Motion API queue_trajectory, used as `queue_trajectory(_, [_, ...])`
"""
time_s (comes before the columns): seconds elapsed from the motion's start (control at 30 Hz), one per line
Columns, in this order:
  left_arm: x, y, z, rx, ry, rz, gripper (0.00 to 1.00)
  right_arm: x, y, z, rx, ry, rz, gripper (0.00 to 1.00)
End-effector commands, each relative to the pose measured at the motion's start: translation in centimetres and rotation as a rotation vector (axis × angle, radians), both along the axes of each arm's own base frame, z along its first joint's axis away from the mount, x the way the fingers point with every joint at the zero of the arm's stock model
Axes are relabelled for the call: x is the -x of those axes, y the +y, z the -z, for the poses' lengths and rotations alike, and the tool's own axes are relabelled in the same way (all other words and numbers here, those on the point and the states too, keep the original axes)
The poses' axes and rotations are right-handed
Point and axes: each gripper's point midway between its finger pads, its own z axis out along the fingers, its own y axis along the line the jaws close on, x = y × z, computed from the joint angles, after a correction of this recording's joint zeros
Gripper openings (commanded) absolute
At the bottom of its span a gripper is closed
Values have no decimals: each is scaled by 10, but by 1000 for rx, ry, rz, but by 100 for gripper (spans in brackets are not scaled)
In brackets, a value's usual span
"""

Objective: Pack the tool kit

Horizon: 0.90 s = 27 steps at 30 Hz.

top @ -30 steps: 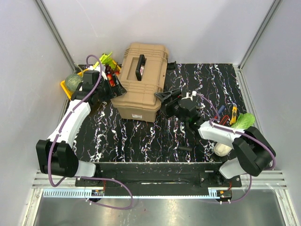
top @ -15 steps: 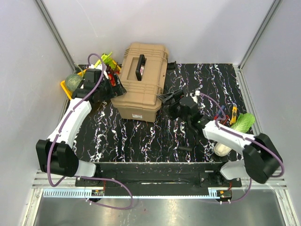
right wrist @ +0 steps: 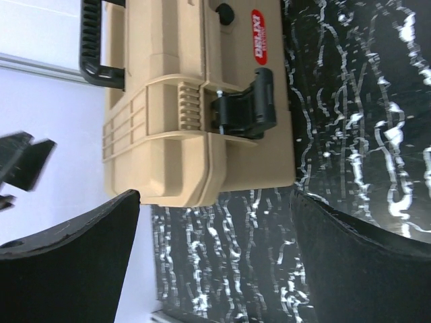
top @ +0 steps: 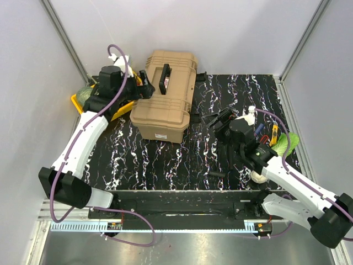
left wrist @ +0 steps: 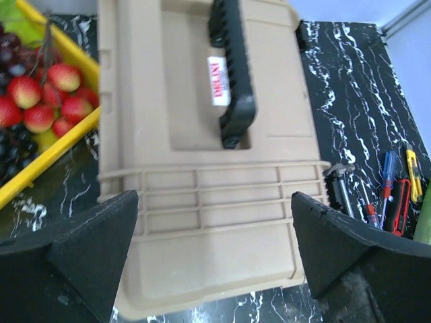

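Observation:
The tan toolbox (top: pixel 165 102) stands shut at the back middle of the table, with its black handle (top: pixel 164 79) on top. My left gripper (top: pixel 142 88) is open and empty at the box's left edge. In the left wrist view it hovers (left wrist: pixel 215 262) above the lid (left wrist: pixel 202 168), handle (left wrist: pixel 230 74) and red-white label (left wrist: pixel 219 81). My right gripper (top: pixel 214 118) is open and empty, right of the box and apart from it. Its wrist view (right wrist: pixel 215 256) shows the box's side (right wrist: pixel 168 134), an open black latch (right wrist: pixel 246 111) and a red label (right wrist: pixel 258 33). Small hand tools (top: pixel 265 134) lie at the right, also seen from the left wrist (left wrist: pixel 390 195).
A yellow tray (top: pixel 77 104) of fruit and vegetables sits left of the box, with strawberries and grapes (left wrist: pixel 47 101) in it. A green leafy vegetable (top: pixel 287 142) and a white item (top: pixel 258 175) lie at the right. A small black piece (top: pixel 217 174) lies near the front.
My left gripper has risen and moved back over the box's left edge. My right arm has drawn back to the right, away from the box. The box stays shut.

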Motion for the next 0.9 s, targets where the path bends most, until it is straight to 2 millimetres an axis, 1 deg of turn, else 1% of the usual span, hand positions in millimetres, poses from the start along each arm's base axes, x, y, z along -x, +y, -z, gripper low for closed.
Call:
queue_trajectory(0.0, [-32,-23,-31,-58,-163,23,99,5,-21,-11,152,-55,18,97])
queue_trajectory(0.07, [-44,-31,-28,-82,-172,22,97,3,-24,-12,194,-64,17,97])
queue_trajectory(0.17, [-59,-46,-23,-114,-195,33,95,-2,-23,-10,241,-64,11,98])
queue_trajectory(0.3, [-77,-62,-1,-167,-161,31,90,-7,-16,-7,285,-60,-19,98])
queue_trajectory(0.33, [-80,-65,1,-172,-161,22,88,-8,-15,-5,300,-56,-22,98])
queue_trajectory(0.37, [-84,-68,7,-181,-147,17,84,-9,-14,-6,306,-56,-26,98])
queue_trajectory(0.43, [-89,-76,13,-187,-137,21,76,-12,-14,-5,323,-57,-30,98])
queue_trajectory(0.53, [-95,-82,21,-205,-122,5,59,-14,-15,-2,330,-46,-26,98])
queue_trajectory(0.57, [-97,-83,23,-211,-118,0,53,-14,-16,-2,325,-43,-21,98])
queue_trajectory(0.63, [-100,-82,25,-221,-110,-20,45,-14,-17,-1,321,-42,-18,97])
queue_trajectory(0.67, [-102,-81,23,-220,-110,-33,39,-13,-18,-1,317,-41,-13,98])
queue_trajectory(0.7, [-103,-79,26,-224,-98,-50,34,-13,-18,-1,315,-39,-9,97])
queue_trajectory(0.73, [-105,-78,23,-223,-96,-66,25,-13,-20,-1,313,-36,-3,97])
queue_trajectory(0.77, [-107,-77,20,-219,-91,-83,12,-13,-20,0,315,-35,-2,97])
queue_trajectory(0.8, [-109,-75,20,-223,-80,-98,2,-13,-22,0,315,-32,8,97])
queue_trajectory(0.87, [-111,-75,13,-209,-73,-116,0,-13,-25,1,318,-24,16,97])
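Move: Ahead of the left hand by about 12 cm, some 8 cm to its right and 7 cm lower, stands the toolbox's black carry handle; the box's near latch, already hanging open, is about 5 cm back, 21 cm right and 12 cm below that hand. The yellow fruit basket lies roughly 15 cm ahead, 21 cm left and 25 cm down. From the right hand the handle is about 21 cm ahead and 20 cm left, near its own height. Sweeping about 9 cm forward and 8 cm to the right over the lid, the left hand then sinks some 6 cm onto the carry handle, rolling its left side up about 15 degrees. On the way down the fingers start closing, and they pinch the handle near its near end. The empty right hand, beside the box, rolls its left side down some 20 degrees and settles a couple of centimetres lower. ##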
